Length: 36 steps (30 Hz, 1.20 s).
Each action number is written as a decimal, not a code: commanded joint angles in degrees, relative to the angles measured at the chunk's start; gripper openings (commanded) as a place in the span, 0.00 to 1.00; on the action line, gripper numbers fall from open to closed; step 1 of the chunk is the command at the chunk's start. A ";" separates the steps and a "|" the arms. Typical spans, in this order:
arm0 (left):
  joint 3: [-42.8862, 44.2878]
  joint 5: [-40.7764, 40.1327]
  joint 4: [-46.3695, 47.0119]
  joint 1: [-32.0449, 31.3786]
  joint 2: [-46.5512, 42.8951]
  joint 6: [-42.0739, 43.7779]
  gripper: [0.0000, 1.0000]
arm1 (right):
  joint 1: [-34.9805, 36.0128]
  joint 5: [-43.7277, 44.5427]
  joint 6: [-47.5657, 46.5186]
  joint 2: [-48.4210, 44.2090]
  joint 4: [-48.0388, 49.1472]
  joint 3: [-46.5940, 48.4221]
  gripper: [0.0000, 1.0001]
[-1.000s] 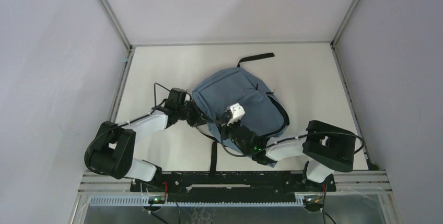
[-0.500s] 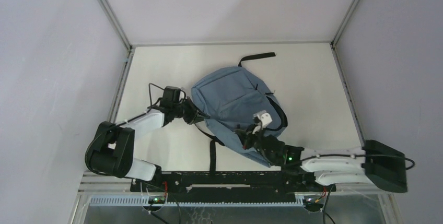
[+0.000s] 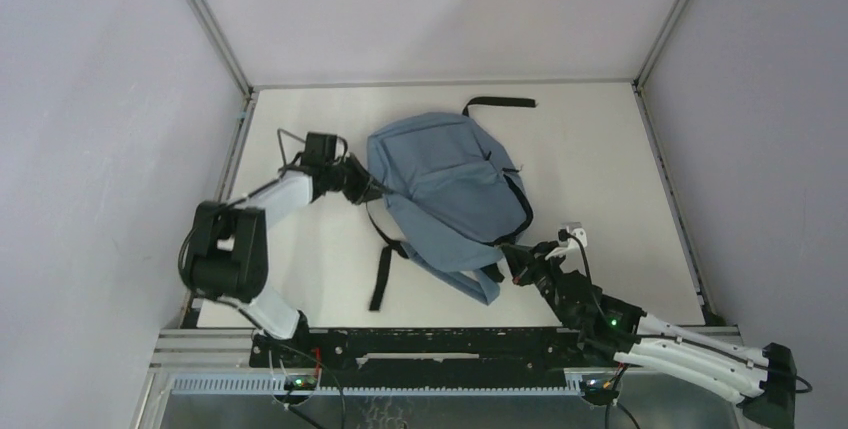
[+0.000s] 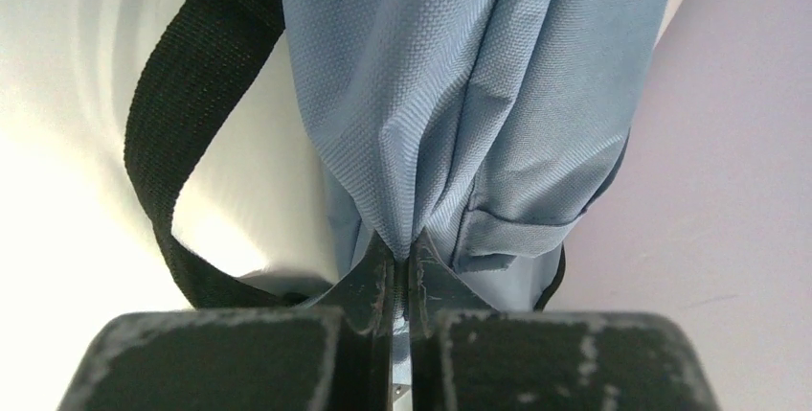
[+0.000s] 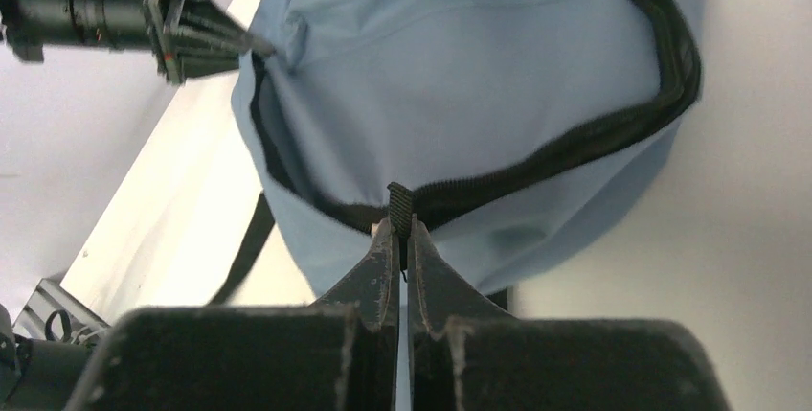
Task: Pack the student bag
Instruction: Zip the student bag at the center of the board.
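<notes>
The student bag (image 3: 445, 184) is a dusty-blue backpack lying flat mid-table. My left gripper (image 3: 375, 190) is at its left edge, shut on a pinch of blue fabric (image 4: 400, 239). My right gripper (image 3: 514, 258) is at the bag's near right corner. It is shut on the black zip pull (image 5: 399, 202) of the black zip line (image 5: 594, 143), which curves round the bag (image 5: 460, 76). The left gripper (image 5: 254, 42) shows at the top left of the right wrist view. What is inside the bag is hidden.
A black shoulder strap (image 3: 383, 274) trails off the bag toward the near edge, and it also loops beside the bag (image 4: 182, 114) in the left wrist view. A loose strap end lies at the far side. Grey walls enclose the table (image 3: 620, 169) on three sides.
My right arm swung right and back toward the near edge, carrying the zip pull along the bag's near side. The left gripper drew the bag's left edge a little farther away, and the bag shifted.
</notes>
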 commanded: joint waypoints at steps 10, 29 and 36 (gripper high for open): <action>22.17 -7.75 -4.84 -4.33 -3.18 20.81 0.53 | -4.56 -8.20 -0.69 14.51 13.49 4.45 0.00; 12.61 -8.00 -18.51 -28.51 -6.71 4.42 0.78 | -9.16 -11.29 -3.79 15.43 8.34 8.04 0.00; 12.44 -8.25 -13.33 -28.39 -1.57 2.30 0.78 | -8.27 -11.12 -3.82 17.03 9.09 8.25 0.00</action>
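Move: In the left fingers is the student bag's left edge; the zip rim they go to next, midway to the other gripper, lies some 13 cm right of that hand and 7 cm back, at about its height. The zip pull is about 23 cm right and 11 cm back of it; a loose black strap lies roughly 16 cm back, level sideways and 8 cm lower. From the right hand, still pinching the pull, that rim is about 12 cm left and 5 cm ahead. Carrying on forward about 7 cm with the bag's left edge still pinched, the left hand then opens and lets go, rises, swings back and right in an arc, and sinks wide open to the front zip rim, turning some 25 degrees clockwise. The right hand keeps its pinch on the zip pull, easing 2 cm forward and 2 cm left. ##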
